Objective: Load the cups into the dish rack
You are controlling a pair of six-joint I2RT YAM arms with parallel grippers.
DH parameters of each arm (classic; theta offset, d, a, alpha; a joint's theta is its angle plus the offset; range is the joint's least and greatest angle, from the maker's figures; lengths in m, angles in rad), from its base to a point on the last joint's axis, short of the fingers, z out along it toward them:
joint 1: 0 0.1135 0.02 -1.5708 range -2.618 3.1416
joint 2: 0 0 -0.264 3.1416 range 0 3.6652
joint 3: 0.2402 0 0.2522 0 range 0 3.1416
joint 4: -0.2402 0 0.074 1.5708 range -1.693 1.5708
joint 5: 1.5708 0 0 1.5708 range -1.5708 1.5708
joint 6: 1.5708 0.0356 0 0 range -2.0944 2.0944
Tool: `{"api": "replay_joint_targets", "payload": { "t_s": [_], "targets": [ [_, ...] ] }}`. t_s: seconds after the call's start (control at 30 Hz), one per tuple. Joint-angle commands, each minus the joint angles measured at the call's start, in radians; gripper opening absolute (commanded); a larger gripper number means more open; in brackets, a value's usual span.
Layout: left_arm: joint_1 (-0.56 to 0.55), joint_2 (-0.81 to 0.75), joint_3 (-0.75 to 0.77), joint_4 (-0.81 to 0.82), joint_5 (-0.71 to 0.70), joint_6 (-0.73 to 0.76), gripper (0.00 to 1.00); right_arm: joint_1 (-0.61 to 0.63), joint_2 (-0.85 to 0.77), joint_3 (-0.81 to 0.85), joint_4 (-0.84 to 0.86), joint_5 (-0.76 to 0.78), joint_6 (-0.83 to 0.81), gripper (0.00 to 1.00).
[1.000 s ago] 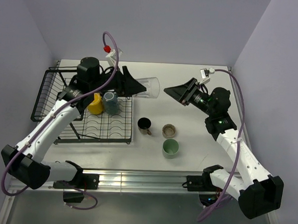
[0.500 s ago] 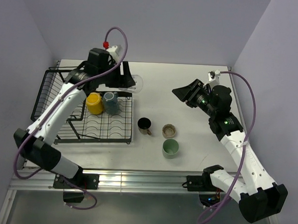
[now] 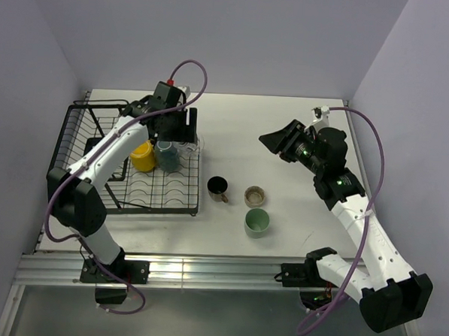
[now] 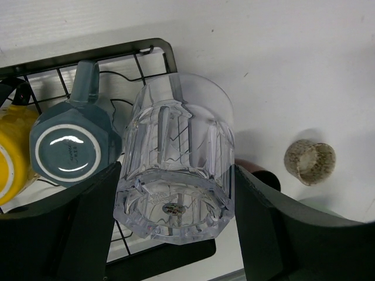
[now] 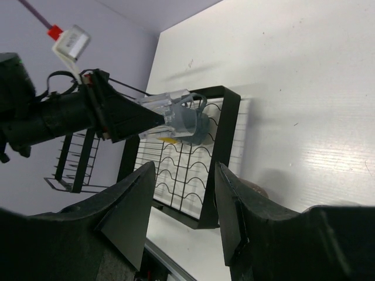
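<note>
My left gripper [image 3: 180,129] is shut on the clear glass [image 4: 181,134], holding it mouth-down over the right end of the black wire dish rack [image 3: 95,184]. Just left of the glass, a grey mug [image 4: 70,149] stands upside down on the rack grid, and a yellow mug [image 3: 141,155] is beside it. On the table to the right are a black mug [image 3: 218,187], a beige-brown cup [image 3: 255,195] and a pale green tumbler [image 3: 257,222]. My right gripper [image 3: 275,140] hangs open and empty above the table, facing the rack [image 5: 225,129].
The rack's raised basket section [image 3: 68,141] is at the far left, close to the left wall. Walls close in the table at the back and on both sides. An aluminium rail [image 3: 204,271] runs along the near edge by the arm bases.
My left arm carried the clear glass leftwards from beyond the rack's right edge to above its right end and turned it from lying sideways to mouth-down. The right gripper drew back slightly to the right.
</note>
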Motion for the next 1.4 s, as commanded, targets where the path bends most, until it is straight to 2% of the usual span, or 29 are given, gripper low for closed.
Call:
{"api": "replay_joint_targets", "payload": {
  "t_s": [0.0, 0.07, 0.63, 1.37],
  "targets": [
    [-0.004, 0.033, 0.036, -0.001, -0.029, 0.014, 0.0, -0.005, 0.004, 0.007, 0.019, 0.006, -0.02, 0.53],
    [-0.006, 0.047, 0.044, -0.009, -0.074, 0.014, 0.0, -0.005, 0.008, 0.002, 0.025, 0.003, -0.02, 0.53],
    [-0.013, 0.136, 0.082, -0.053, -0.147, 0.017, 0.0, -0.006, 0.019, -0.016, 0.036, -0.003, -0.032, 0.53],
    [-0.015, 0.167, 0.07, -0.069, -0.195, 0.017, 0.0, -0.006, 0.03, -0.024, 0.042, -0.008, -0.035, 0.53]
  ]
}}
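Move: My left hand holds the clear glass above the rack's far right corner; the free slot there lies about 2 cm left, 1 cm ahead and 12 cm below. The grey-blue mug is some 8 cm left and 1 cm back, with the yellow cup about 15 cm left and 2 cm back. The dark brown cup stands on the table about 9 cm right and 7 cm back. From my idle right hand the slot is some 24 cm left and 6 cm ahead, well below. I keep the clear glass gripped in my left hand and lower it about 6 cm into the rack's corner slot beside the grey-blue mug, quickly for the first 4 cm or so, then barely creeping down. As I ease down I shift about 2 cm left and 1 cm forward, off the rack's right rim, bringing the glass up against the mug, and roll the wrist some 10 degrees so its left side rises. ##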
